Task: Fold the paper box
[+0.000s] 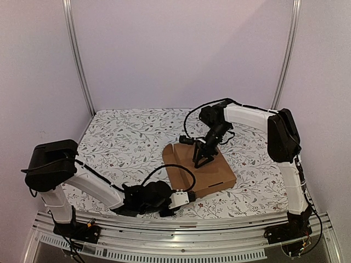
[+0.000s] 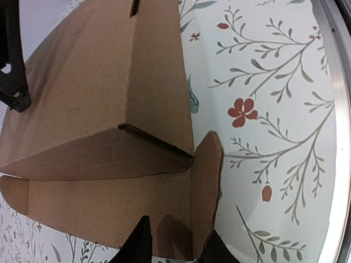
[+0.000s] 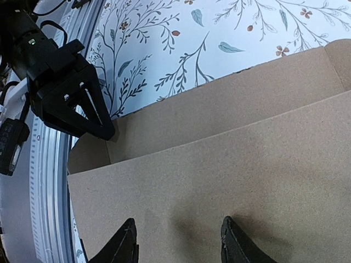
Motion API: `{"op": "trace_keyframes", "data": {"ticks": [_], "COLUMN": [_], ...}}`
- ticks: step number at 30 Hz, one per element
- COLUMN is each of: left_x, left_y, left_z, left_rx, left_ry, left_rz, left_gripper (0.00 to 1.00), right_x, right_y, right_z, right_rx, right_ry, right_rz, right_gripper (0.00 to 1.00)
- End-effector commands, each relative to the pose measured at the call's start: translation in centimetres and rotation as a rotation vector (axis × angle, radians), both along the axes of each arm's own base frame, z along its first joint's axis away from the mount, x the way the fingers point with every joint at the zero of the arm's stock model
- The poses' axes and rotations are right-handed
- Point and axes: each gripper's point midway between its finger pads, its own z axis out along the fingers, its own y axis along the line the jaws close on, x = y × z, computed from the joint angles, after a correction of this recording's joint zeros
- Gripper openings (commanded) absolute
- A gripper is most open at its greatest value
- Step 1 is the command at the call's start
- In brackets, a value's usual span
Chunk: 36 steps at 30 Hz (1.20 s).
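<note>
The paper box (image 1: 204,171), plain brown cardboard, lies mid-table with its top panel folded down flat. My right gripper (image 1: 202,160) stands over that panel. In the right wrist view it is open (image 3: 178,241), both tips resting on the cardboard (image 3: 219,164) with nothing between them. My left gripper (image 1: 178,198) is at the box's near left corner. In the left wrist view its jaws (image 2: 176,249) close around an upright corner flap (image 2: 205,186) and a small tab beside it. The right wrist view also shows the left gripper (image 3: 82,109) at that corner.
A floral cloth (image 1: 126,137) covers the table. A metal rail (image 1: 181,227) runs along the near edge, close to the left gripper, and shows in the left wrist view as the rail (image 2: 341,109). A black cable (image 1: 184,174) loops over the box's left part. White walls enclose the table.
</note>
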Motion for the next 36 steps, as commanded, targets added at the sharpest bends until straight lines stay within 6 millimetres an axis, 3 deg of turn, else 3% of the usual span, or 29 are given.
{"op": "trace_keyframes", "data": {"ticks": [1,10,21,30,36], "left_x": [0.2,-0.9,-0.6,-0.4,-1.2], "left_y": [0.1,-0.5,0.0,-0.1,0.2], "left_z": [-1.7,-0.1,0.8,2.2,3.6], "left_rx": [0.060,-0.046,-0.186,-0.253,-0.316], "left_ry": [-0.024,0.082,0.251,0.264,0.295], "left_rz": [0.003,0.018,0.105,0.133,0.106], "left_gripper": [0.23,0.00,0.00,0.03,0.03], "right_x": [-2.3,-2.4,-2.3,-2.3,-2.2], "right_y": [-2.0,-1.9,-1.9,-1.8,-1.7], "right_z": [-4.2,-4.3,-4.6,-4.6,-4.7], "right_rx": [-0.173,-0.170,-0.173,-0.172,-0.176], "right_ry": [0.116,0.125,0.124,0.130,0.135], "right_rz": [0.003,-0.001,-0.006,-0.010,-0.018], "right_gripper": [0.51,0.50,0.50,0.50,0.49]}}
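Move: The flap's corner tab stands between the left hand's half-open fingers, its middle about 2 cm to the right and 1 cm ahead, at the hand's height. The long flap's middle is some 10 cm straight ahead and 2 cm below; the box body's middle is about 13 cm ahead, 11 cm right and slightly above. From the right hand, whose fingertips are on the top panel, the tab is 14 cm back, 9 cm left and 6 cm lower. The left hand shuts its fingers on the upright corner tab at the near end of the long flap, easing barely half a centimetre right as it does so, then keeps the pinch and draws the tab back about 1.5 cm towards the base and a little left, rolling counter-clockwise as seen from behind the hand by some 15 to 20 degrees. Meanwhile the right hand, its part-open fingertips still resting on the top panel, slides back about 1.5 cm with the box and slightly left, tipping by roughly 5 degrees, its opening unchanged. ##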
